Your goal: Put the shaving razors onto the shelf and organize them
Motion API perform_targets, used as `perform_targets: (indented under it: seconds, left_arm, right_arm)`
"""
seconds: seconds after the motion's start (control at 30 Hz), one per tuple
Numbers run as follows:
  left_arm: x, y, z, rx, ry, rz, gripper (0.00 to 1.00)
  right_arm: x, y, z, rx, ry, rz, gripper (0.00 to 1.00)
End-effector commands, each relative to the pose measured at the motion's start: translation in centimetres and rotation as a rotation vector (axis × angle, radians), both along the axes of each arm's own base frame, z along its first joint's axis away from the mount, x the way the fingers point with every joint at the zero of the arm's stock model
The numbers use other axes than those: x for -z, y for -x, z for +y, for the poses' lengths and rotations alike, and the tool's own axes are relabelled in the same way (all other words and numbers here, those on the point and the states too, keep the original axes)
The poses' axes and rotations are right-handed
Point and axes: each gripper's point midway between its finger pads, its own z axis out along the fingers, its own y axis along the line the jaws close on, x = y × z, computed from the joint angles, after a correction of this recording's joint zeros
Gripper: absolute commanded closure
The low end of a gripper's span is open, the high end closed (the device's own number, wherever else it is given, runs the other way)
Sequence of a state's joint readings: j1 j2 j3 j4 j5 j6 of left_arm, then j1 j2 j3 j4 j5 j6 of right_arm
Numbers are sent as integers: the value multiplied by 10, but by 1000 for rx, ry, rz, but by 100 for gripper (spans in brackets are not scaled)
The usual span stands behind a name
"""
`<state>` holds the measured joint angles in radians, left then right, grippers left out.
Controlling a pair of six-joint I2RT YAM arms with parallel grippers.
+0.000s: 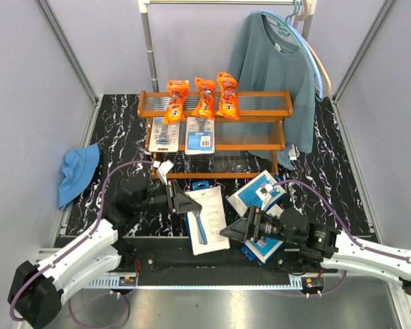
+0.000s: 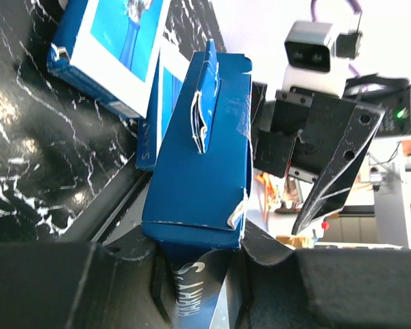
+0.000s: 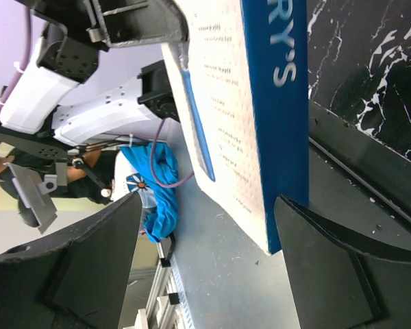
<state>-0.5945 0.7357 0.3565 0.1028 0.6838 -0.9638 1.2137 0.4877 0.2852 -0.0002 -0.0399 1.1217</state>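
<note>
The shelf [image 1: 216,113] stands at the back, with three orange razor bags [image 1: 204,97] on its top tier and two blister cards [image 1: 200,133] on the middle tier. My left gripper [image 1: 190,203] [image 2: 198,274] is shut on one end of a flat blue razor box [image 1: 207,221] [image 2: 198,157], held above the table's front. My right gripper [image 1: 227,232] [image 3: 205,267] is open at the box's [image 3: 260,103] other end, its fingers apart from it. Two more razor boxes [image 1: 260,190] [image 1: 264,248] lie at front right.
A blue cloth [image 1: 79,171] lies at the left on the black marbled table [image 1: 335,185]. A teal sweater [image 1: 277,75] hangs from the metal rail [image 1: 149,48] behind the shelf's right end. Grey walls close in both sides.
</note>
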Motion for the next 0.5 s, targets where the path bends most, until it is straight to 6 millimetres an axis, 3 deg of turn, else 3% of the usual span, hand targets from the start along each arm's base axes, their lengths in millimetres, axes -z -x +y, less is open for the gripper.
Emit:
perform_targets:
  seconds: [0.0, 0.47]
  left_arm:
    - [-70, -21, -9, -22, 172, -156, 100]
    - [-111, -19, -4, 2, 276, -208, 100]
  right_arm:
    - [-2, -3, -7, 36, -15, 18, 12]
    - [13, -9, -7, 75, 36, 39, 14]
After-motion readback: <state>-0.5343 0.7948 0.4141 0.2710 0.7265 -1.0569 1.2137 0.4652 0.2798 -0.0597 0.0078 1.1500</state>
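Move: Out ahead of the left hand, which already holds the white-faced razor pack by its far-left edge, the free stretch of the shelf's middle tier lies about 21 cm forward, 15 cm right and roughly level. On that tier the near razor pack stands some 20 cm forward and 3 cm right of the hand, the far one 20 cm forward and 8 cm left. From the right hand, the free stretch is about 28 cm forward and 4 cm right. Lifting the pinched razor pack about 5 cm, the left arm also carries it some 2 cm forward towards the shelf, away from the right gripper's open fingers. Its wrist tilts the fingertips up by around 5 to 10 degrees, and the fingers keep their grip on the pack's edge. ##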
